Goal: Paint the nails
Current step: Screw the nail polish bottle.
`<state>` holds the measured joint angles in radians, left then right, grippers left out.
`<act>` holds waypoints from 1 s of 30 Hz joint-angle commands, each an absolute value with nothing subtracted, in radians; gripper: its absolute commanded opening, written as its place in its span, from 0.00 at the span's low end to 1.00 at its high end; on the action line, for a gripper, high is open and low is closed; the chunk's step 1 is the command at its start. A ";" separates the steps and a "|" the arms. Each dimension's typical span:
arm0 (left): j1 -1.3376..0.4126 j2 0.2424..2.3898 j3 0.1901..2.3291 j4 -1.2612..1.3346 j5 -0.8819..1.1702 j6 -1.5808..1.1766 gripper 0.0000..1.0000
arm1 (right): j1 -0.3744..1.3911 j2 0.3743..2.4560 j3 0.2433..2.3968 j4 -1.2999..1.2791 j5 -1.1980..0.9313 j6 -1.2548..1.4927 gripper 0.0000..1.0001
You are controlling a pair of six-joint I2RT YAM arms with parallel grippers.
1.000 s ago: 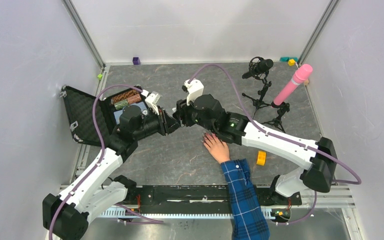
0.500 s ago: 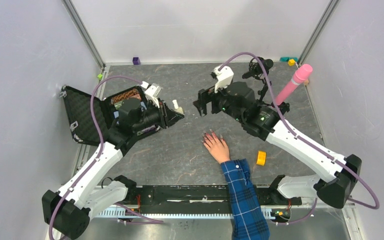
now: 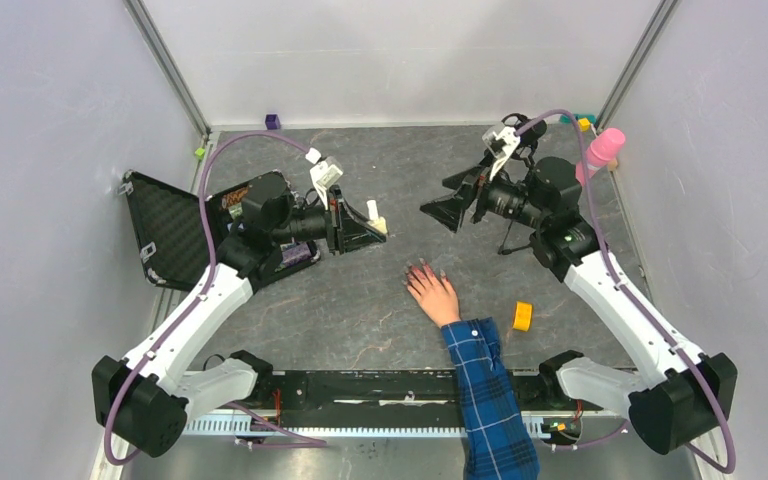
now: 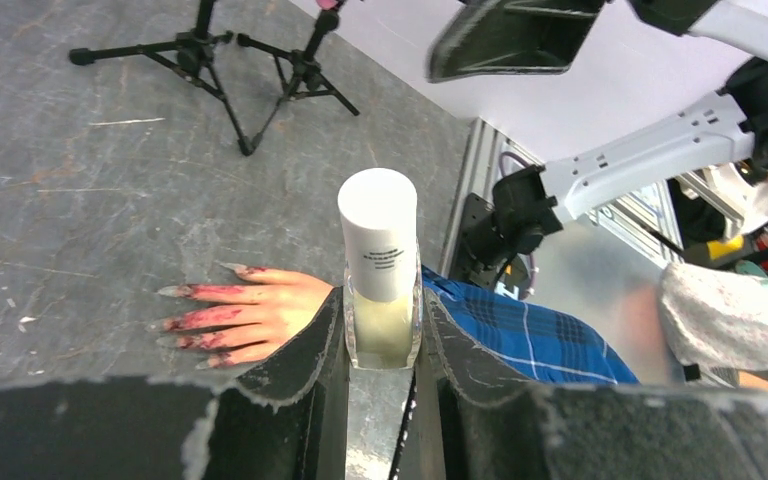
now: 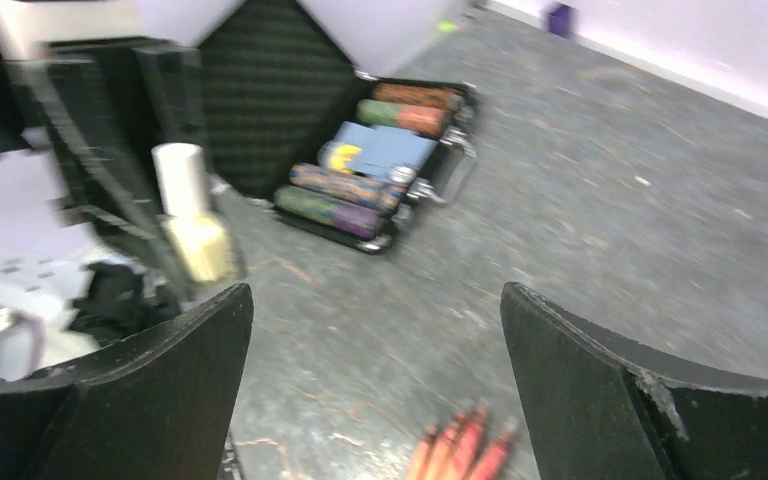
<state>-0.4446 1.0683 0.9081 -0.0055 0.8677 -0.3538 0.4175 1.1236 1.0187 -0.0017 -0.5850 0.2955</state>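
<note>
A pale hand [image 3: 434,294] in a blue plaid sleeve [image 3: 485,385] lies flat on the table, its long dark-pink nails [image 3: 420,267] pointing away from me. My left gripper [image 3: 372,226] is shut on a small bottle [image 3: 373,213] with a white cap, held above the table left of the hand. The left wrist view shows the bottle [image 4: 380,270] upright between the jaws of the left gripper [image 4: 382,335], with the hand [image 4: 260,310] and its red-smeared fingers beyond. My right gripper [image 3: 452,207] is open and empty, above and right of the hand. In the right wrist view the right gripper [image 5: 375,305] frames the blurred fingertips [image 5: 460,445].
An open black case [image 3: 175,225] holding several coloured items sits at the left and also shows in the right wrist view [image 5: 380,170]. Microphone tripods [image 3: 520,190] and a pink foam microphone [image 3: 600,150] stand at the back right. A yellow ring [image 3: 522,316] lies right of the sleeve.
The two grippers were together at the bottle; my right arm has since pulled away to the back right with open jaws. My left gripper has swung right, keeping the bottle.
</note>
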 commanded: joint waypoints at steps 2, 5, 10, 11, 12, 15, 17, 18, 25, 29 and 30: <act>-0.444 1.044 0.904 0.048 0.980 -0.332 0.02 | 0.411 1.098 0.943 0.458 -0.935 0.569 0.96; -0.447 1.043 0.902 0.047 0.993 -0.335 0.02 | 0.421 1.111 0.915 0.599 -0.942 0.685 0.95; -0.456 1.041 0.893 0.048 0.989 -0.338 0.02 | 0.509 1.176 0.942 0.609 -0.902 0.697 0.89; -0.459 1.043 0.892 0.048 0.988 -0.339 0.02 | 0.525 1.191 0.949 0.618 -0.897 0.700 0.88; -0.461 1.043 0.891 0.047 0.989 -0.339 0.02 | 0.539 1.204 0.955 0.628 -0.894 0.708 0.87; -0.467 1.041 0.891 0.048 0.991 -0.337 0.02 | 0.566 1.242 0.970 0.680 -0.888 0.742 0.84; -0.468 1.040 0.891 0.048 0.994 -0.337 0.02 | 0.584 1.265 0.981 0.696 -0.884 0.753 0.81; -0.468 1.041 0.891 0.046 0.996 -0.337 0.02 | 0.594 1.274 0.988 0.695 -0.882 0.752 0.80; -0.477 1.044 0.891 0.045 1.011 -0.334 0.02 | 0.623 1.329 1.016 0.697 -0.879 0.749 0.71; -0.485 1.050 0.896 0.036 1.019 -0.329 0.02 | 0.628 1.347 1.034 0.684 -0.873 0.740 0.62; -0.485 1.050 0.897 0.031 1.020 -0.325 0.02 | 0.630 1.351 1.038 0.676 -0.873 0.735 0.59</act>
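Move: The nail polish bottle stands upright in the left gripper, its cap just above those fingertips. From the empty right hand it lies about 13 cm to the left and 4 cm back, roughly level. The hand on the table is some 17 cm back and 2 cm to the right of the right gripper, about 27 cm below. The open chip case lies far off, some 38 cm left of the right gripper, level fore and aft, and 26 cm lower. The bottle's white cap is what the right gripper comes for: it first swings back and up, then mostly left, ending about 10 cm left, 7 cm back and 3 cm higher, turned some 30 degrees counter-clockwise and rolled left side up. Its wide-open fingers narrow to about two-thirds as they come to either side of the cap. The left hand keeps its grip on the bottle, easing back 3 cm with a slight clockwise turn. ##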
